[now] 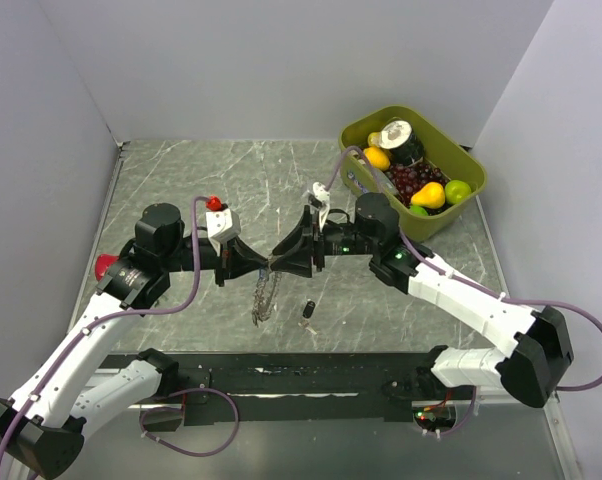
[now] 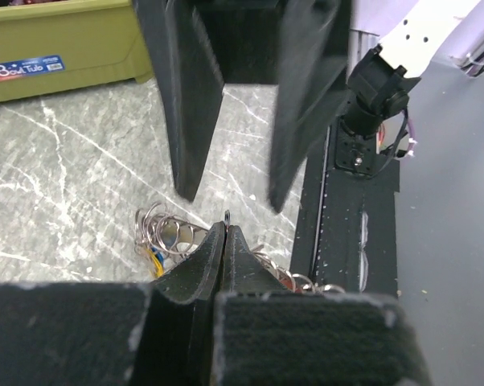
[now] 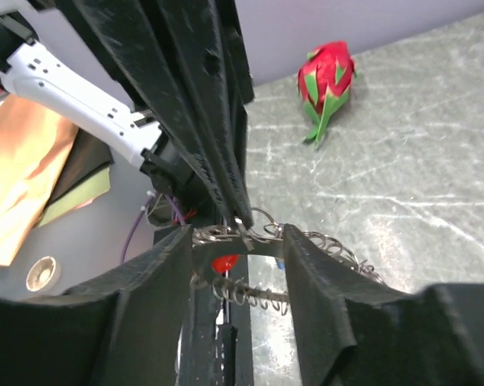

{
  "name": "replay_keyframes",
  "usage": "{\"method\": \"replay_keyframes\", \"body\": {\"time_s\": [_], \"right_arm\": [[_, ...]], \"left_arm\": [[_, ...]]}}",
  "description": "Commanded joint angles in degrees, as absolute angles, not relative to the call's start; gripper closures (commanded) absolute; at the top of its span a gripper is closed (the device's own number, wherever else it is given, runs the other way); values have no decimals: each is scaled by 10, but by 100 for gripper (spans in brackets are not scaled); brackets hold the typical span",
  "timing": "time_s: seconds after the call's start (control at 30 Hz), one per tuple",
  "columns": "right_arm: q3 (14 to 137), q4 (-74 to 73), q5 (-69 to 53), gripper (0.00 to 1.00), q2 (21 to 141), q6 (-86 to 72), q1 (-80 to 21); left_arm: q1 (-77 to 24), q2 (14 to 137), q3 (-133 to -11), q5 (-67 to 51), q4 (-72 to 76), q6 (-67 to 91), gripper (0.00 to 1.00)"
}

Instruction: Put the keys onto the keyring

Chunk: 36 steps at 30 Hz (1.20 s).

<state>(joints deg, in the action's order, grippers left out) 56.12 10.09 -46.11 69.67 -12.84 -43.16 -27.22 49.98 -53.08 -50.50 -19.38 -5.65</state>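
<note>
The keyring (image 1: 266, 297), a coiled grey metal ring, hangs above the table between the two arms. My left gripper (image 2: 226, 228) is shut on the ring's top wire, which shows just past its tips. My right gripper (image 3: 238, 240) faces it with its jaws apart, straddling the same stretch of keyring (image 3: 250, 293); both its fingers (image 2: 192, 104) stand clear of the left tips. A red key head (image 3: 224, 263) hangs on the ring below the grip. One black-headed key (image 1: 307, 313) lies loose on the table to the right of the hanging ring.
A green bin (image 1: 471, 170) of toy fruit stands at the back right. A red dragon-fruit toy (image 3: 326, 76) lies on the marble table at the left, by the left arm. A small red object (image 1: 214, 203) sits behind the left wrist. A black strip (image 1: 311, 375) runs along the near edge.
</note>
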Motion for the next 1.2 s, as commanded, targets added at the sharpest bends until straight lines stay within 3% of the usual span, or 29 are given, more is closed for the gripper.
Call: {"method": "replay_keyframes", "body": {"time_s": [0.0, 0.2, 0.3, 0.4, 0.6, 0.7, 0.73, 0.8, 0.97, 1.17], "right_arm": [[575, 120, -478, 50, 711, -122, -433], [582, 112, -483, 55, 723, -120, -434], [584, 115, -489, 71, 728, -127, -435], [593, 110, -495, 100, 736, -134, -435], [598, 107, -490, 100, 735, -140, -436], [597, 106, -489, 100, 728, -140, -436], [596, 111, -491, 100, 723, -141, -435], [592, 113, -492, 100, 718, -142, -435], [583, 124, -498, 100, 699, -146, -431], [558, 172, -513, 100, 672, -186, -412]], "left_arm": [[-274, 490, -550, -539, -145, -49, 99], [-274, 492, -548, -546, -145, -47, 99], [-274, 490, -549, -544, -144, -48, 99], [-274, 491, -551, -545, -149, -54, 99], [-274, 491, -552, -537, -142, -48, 98], [-274, 487, -554, -514, -124, -25, 67], [-274, 486, -555, -505, -120, -7, 40], [-272, 488, -567, -453, -116, 28, 20], [-251, 505, -588, -464, -126, 70, 13], [-208, 514, -569, -594, -56, 150, 18]]}}
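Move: The keyring's small metal end is already pinched in my shut left fingertips, roughly 1 cm to the right of that hand's point. From my right hand, still partly open around it, that end is about 1 cm to the left and 1 cm below. The keyring's body hangs some 7 cm below my right hand, 1 cm back and 2 cm left; the loose black fob is on the table, about 4 cm ahead, 7 cm to the right and 25 cm down. I sink my right hand a good centimetre around the keyring's small end and shut its fingers there, pinching that end beside my left fingertips while my left hand holds nearly still. Then I open my left fingers wide, letting go, and lift that hand away about 4 cm, easing some 2 cm forward, as the right keeps its grip. ##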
